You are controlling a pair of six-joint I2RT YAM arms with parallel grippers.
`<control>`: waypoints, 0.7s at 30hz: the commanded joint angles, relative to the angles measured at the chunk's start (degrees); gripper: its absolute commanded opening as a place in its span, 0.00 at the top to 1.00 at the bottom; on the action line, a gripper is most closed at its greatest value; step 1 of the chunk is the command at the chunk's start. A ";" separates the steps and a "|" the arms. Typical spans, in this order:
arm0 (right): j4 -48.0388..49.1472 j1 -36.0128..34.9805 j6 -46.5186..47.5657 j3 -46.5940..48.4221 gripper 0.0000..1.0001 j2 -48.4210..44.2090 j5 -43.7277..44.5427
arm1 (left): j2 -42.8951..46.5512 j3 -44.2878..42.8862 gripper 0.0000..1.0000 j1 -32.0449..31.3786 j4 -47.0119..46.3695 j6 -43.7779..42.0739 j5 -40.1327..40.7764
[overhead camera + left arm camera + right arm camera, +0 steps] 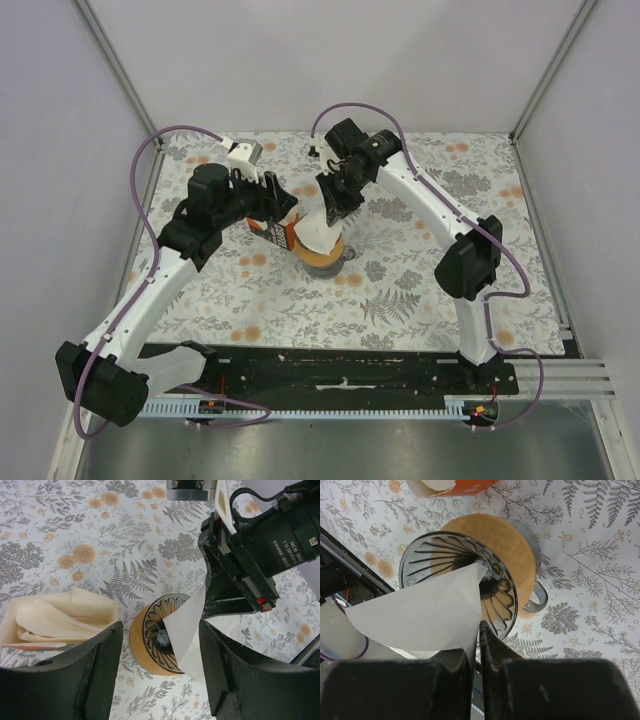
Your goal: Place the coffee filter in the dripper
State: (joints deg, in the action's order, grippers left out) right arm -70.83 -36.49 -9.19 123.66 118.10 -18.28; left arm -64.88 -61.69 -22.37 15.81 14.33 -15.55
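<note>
The dripper (324,258) stands mid-table, a grey ribbed cone (445,550) in a tan collar (500,537) with a small handle (540,599). The white coffee filter (420,612) has its tip down in the cone, and its wide end leans out over the rim (187,630). My right gripper (479,630) hangs just above it. Its jaws stand slightly apart, and the filter's edge lies between them against one finger. My left gripper (160,630) is open beside the dripper with nothing between its fingers.
An orange carton (277,233) of cream papers (55,617) lies right next to the dripper on its left, under my left wrist. The floral cloth (420,300) covers the table. The black base rail (350,378) runs along the near edge.
</note>
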 commanded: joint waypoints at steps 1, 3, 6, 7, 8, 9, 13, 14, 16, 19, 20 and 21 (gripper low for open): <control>-0.98 -0.68 1.02 3.17 0.84 1.51 0.44 | 0.90 -0.01 0.32 -0.04 -2.10 0.26 0.69; -0.89 -0.86 1.37 4.31 0.75 1.86 0.70 | 0.90 -0.01 0.33 -0.04 -2.28 0.17 1.05; -0.89 -0.95 1.63 5.45 0.69 2.13 2.54 | 0.90 0.25 0.33 -0.04 -2.45 0.17 1.23; -0.72 -0.95 1.81 5.80 0.66 1.96 3.33 | 0.98 0.17 0.33 -0.04 -2.45 0.17 1.14; -0.63 -0.95 2.24 6.07 0.63 1.87 4.04 | 0.99 0.25 0.33 -0.13 -2.45 0.17 1.14; -0.45 -0.95 2.68 6.42 0.61 1.69 4.48 | 1.07 0.26 0.32 -0.13 -2.37 0.09 1.22; 0.51 -0.95 4.53 8.26 0.59 0.38 5.62 | 1.16 0.34 0.33 0.05 -2.37 -0.09 1.66; 1.04 -0.95 4.97 8.70 0.58 -0.41 5.89 | 1.16 0.43 0.33 -0.04 -2.37 0.00 1.66; 2.96 -1.13 5.93 8.62 0.58 -2.43 7.46 | 1.16 0.87 0.33 -0.04 -2.63 0.70 1.58; 7.61 -2.26 7.60 5.13 0.57 -6.64 12.37 | 1.16 2.10 0.33 -0.04 -3.24 2.54 1.58; 9.81 -3.05 8.65 2.32 0.58 -8.57 13.79 | 1.16 2.71 0.33 0.05 -3.59 3.50 1.32; 12.96 -3.84 10.23 -0.32 0.59 -10.16 14.32 | 1.07 3.24 0.33 -0.04 -3.94 4.21 1.14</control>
State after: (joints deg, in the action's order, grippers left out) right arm -67.42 -37.80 -3.88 128.14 116.81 -9.50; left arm -64.84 -60.23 -22.37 14.79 14.76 -14.87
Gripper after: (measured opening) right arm 0.422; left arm 0.676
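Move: The filter's lower end already hangs over the dripper, which lies about 5 cm left of the right hand, 2 cm back and some 5 cm below; its upper edge is still at the barely parted right fingers. The carafe is directly under the dripper, roughly 13 cm below the hand. The orange filter box lies about 15 cm left and 2 cm ahead. From the left hand, the dripper is roughly 6 cm right, 1 cm back and 14 cm lower. The paper filter is let go over the dripper: the right fingers go on opening to a bit under half their range while the hand dips and edges left by about half a centimetre. The hand then draws away up and forward, about 3 cm each way and quickening, the fingertips swinging forward some 15 degrees. ##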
